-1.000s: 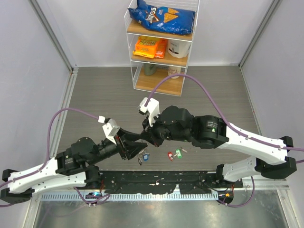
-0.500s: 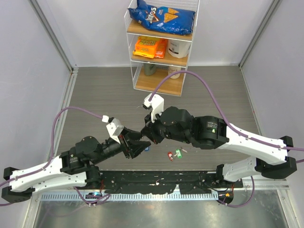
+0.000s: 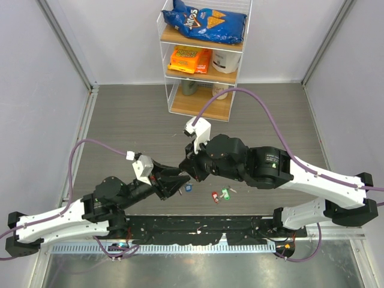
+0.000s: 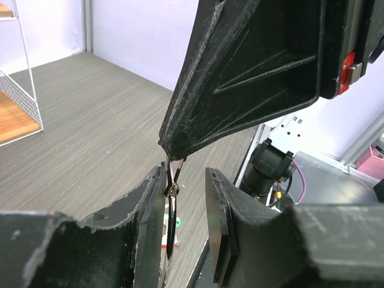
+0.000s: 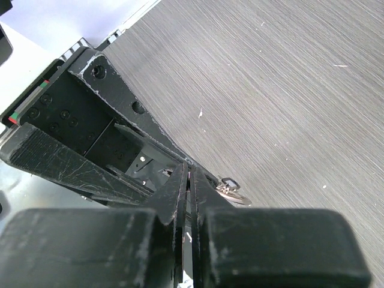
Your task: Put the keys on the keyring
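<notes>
The keyring (image 4: pixel 171 216) hangs edge-on from the tip of my right gripper (image 4: pixel 171 150), which is shut on its top wire. It hangs inside my left gripper (image 4: pixel 186 180), close against one finger (image 4: pixel 153 198), with a clear gap to the other, so the left jaws are open. In the top view both grippers meet over the table's middle, left (image 3: pixel 177 182) and right (image 3: pixel 186 173), and a blue key (image 3: pixel 188 188) dangles just below them. In the right wrist view the shut fingers (image 5: pixel 189 174) show the ring (image 5: pixel 235 193) past their tip. Red (image 3: pixel 215 197) and green (image 3: pixel 225 193) keys lie on the table.
A clear shelf unit (image 3: pixel 204 90) with snack bags stands at the back middle. A black rail (image 3: pixel 198 231) runs along the near edge between the arm bases. Grey walls close in both sides.
My left gripper has shifted slightly and its jaws have narrowed around the hanging ring. The blue key has stayed off the table with the ring. The right gripper has stayed shut.
</notes>
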Available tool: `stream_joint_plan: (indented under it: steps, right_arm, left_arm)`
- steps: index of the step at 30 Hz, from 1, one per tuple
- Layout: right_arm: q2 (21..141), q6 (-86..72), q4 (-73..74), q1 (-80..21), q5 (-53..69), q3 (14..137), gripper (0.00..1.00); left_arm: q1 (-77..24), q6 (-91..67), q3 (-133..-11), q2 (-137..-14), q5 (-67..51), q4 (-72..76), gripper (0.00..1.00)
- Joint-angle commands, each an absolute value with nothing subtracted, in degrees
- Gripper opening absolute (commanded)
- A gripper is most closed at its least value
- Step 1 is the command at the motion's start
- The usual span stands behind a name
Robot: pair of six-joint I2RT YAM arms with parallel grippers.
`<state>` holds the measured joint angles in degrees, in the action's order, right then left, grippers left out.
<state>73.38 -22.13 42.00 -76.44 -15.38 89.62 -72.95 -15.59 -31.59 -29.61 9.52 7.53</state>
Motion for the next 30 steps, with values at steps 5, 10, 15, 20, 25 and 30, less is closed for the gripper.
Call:
stream_joint_plan:
  steps: [5, 10, 15, 20, 25, 30]
  right_arm:
    - [71.2, -23.2, 37.7, -76.8, -16.1, 90.7, 0.06]
    - [71.3, -23.1, 37.6, -76.7, -15.7, 90.7, 0.06]
    - [71.5, -23.1, 37.4, -76.7, -15.4, 90.7, 0.06]
    - [71.3, -23.1, 37.4, -76.7, -15.0, 90.2, 0.06]
    - [70.8, -23.2, 37.4, -76.8, -15.0, 89.1, 0.06]
    - [71.2, -23.2, 37.1, -76.7, -14.9, 89.3, 0.06]
  left_arm:
    - [-72.8, -13.5, -30.4, -29.0, 9.2, 14.9, 0.35]
    - [-72.8, -13.4, -30.2, -28.9, 9.4, 15.7, 0.35]
    - [-72.8, -13.3, -30.2, -28.7, 10.2, 15.6, 0.18]
    - [-72.8, -13.4, -28.7, -27.4, 14.6, 17.7, 0.00]
    - [-72.8, -13.0, -27.4, -25.2, 15.1, 19.9, 0.00]
    - [-72.8, -13.5, -29.8, -27.0, 14.2, 17.3, 0.15]
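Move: The left hand's part-open fingers already straddle the keyring, whose middle is roughly 1 cm ahead, 1 cm to the right and 2 cm below; the keys on it hang about 8 cm below the hand, 2 cm to its right. The red key lies about 3 cm ahead, 11 cm right and 30 cm below, the green key 4 cm farther right. From the right hand, shut on the ring, the ring's middle is level fore-and-aft, 1 cm left and 3 cm below. The left hand eases up by barely half a centimetre with its fingers around the keyring, then shuts them from a bit over a third open and pinches the ring just under the right fingertips. Keeping that pinch, it draws about 1 cm to the left and slightly forward and up, tilting some 5 degrees, while the right hand keeps its shut grip on the ring and shifts with it, roughly half a centimetre left and just over that up. ##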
